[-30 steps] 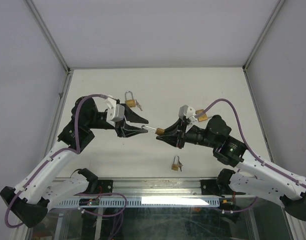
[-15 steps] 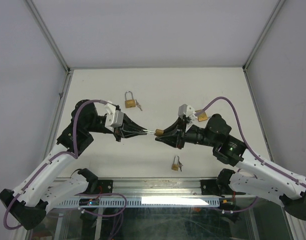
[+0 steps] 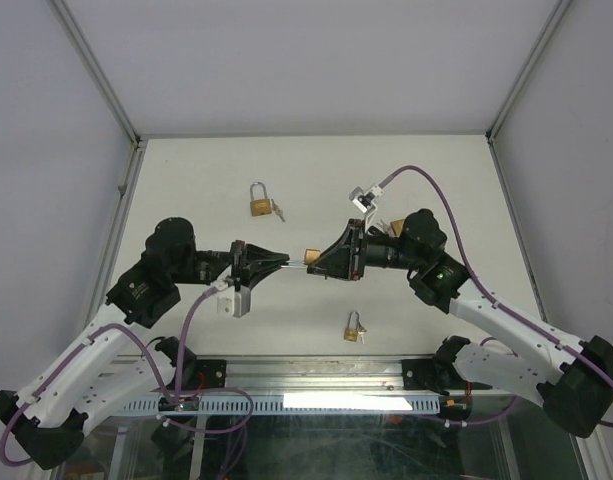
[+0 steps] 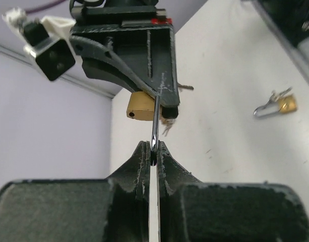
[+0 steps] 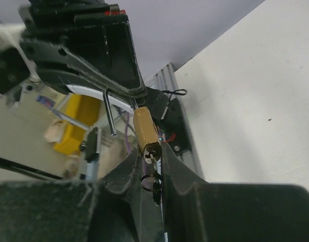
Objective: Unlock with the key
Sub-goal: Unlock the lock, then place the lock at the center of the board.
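A brass padlock [image 3: 312, 254] hangs in the air between my two grippers, above the middle of the table. My left gripper [image 4: 152, 151] is shut on its steel shackle [image 4: 155, 121], pinching the bar at the very fingertips. In the right wrist view the padlock body [image 5: 145, 131] points away from the camera, with the key [image 5: 153, 162] in its base and a small key ring [image 5: 150, 179] below it. My right gripper [image 5: 151, 157] is shut on the key. One leg of the shackle [image 5: 110, 113] ends free beside the body.
A second brass padlock [image 3: 260, 201] lies on the white table [image 3: 436, 170] at the back left. A third padlock [image 3: 354, 328] lies near the front edge, also seen as the padlock [image 4: 281, 103] in the left wrist view. Grey walls stand on both sides.
My left gripper went from open to shut on the shackle. Both wrists have rolled, and the left one's camera now hangs underneath. The padlock has shifted slightly toward the back.
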You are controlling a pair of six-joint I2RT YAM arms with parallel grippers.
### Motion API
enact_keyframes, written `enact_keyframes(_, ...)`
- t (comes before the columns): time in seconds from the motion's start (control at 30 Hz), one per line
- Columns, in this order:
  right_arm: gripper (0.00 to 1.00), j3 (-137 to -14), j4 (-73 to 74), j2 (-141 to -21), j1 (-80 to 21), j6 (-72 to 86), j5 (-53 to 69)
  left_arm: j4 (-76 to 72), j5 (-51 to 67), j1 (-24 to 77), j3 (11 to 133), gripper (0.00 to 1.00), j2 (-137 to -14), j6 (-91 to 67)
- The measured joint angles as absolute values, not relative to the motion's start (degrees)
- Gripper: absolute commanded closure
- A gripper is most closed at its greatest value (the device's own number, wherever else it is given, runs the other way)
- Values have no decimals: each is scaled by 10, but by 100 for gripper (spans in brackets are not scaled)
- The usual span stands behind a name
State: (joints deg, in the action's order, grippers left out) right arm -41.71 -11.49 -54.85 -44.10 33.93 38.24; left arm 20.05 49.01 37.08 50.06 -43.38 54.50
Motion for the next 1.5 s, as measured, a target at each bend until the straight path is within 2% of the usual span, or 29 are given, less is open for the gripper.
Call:
enact_keyframes(0.07,98,-407,-152,-565,-422,392,418,222,475,378,488,100,-423,658)
enact_keyframes(0.1,93,-404,-167,-576,-416,413,432,232,468,379,480,100,-415,705)
enact_keyframes(0.23,52,-394,-215,-617,-410,476,469,267,451,379,459,100,-390,846)
enact_keyframes(0.27,38,-392,-217,-625,-404,483,474,286,448,379,459,100,-385,870)
enact_keyframes(0.43,19,-389,-176,-637,-368,479,469,331,420,378,466,100,-379,865)
enact_keyframes(0.53,15,-387,-131,-632,-349,455,456,354,399,378,476,100,-395,805)
enact_keyframes(0.73,15,-388,-13,-598,-303,391,422,392,362,365,500,100,-474,606)
enact_keyframes(1.0,16,-410,115,-519,-303,294,354,413,305,253,505,100,-599,419)
enact_keyframes(1.13,16,-410,144,-495,-303,270,335,397,225,179,505,100,-653,400)
enact_keyframes(1.33,16,-406,164,-476,-303,251,326,309,116,50,471,100,-695,451)
enact_keyframes(1.5,16,-404,173,-474,-303,240,321,197,31,34,383,100,-696,506)
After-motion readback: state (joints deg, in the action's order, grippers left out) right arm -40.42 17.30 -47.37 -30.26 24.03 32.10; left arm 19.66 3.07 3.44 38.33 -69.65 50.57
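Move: The small padlock, key in it and shackle already sprung, hangs between the hands: its body is about 5 cm right of the left hand, which pinches the shackle, and 3 cm left of the right hand, which pinches the key, level with both. The bare table it goes to lies some 17 cm ahead, 25 cm left and 30 cm below the left hand; the large padlock stands 30 cm ahead and 5 cm left of the left hand, also 30 cm below. The near padlock lies 5 cm back, 6 cm right and 28 cm below the right hand. The right fingers, after a small further twist of the key, open wide and let go of it, and the right hand backs off to its right, down and a little forward, some 12 cm in all. The left hand keeps its pinch on the shackle and carries the small padlock away, first mostly down, then sweeping left and forward over the table while still sinking, about 25 cm left, 24 cm down and 16 cm forward, the wrist swinging some 75 degrees counter-clockwise and tipping down towards the bare table at the left. ##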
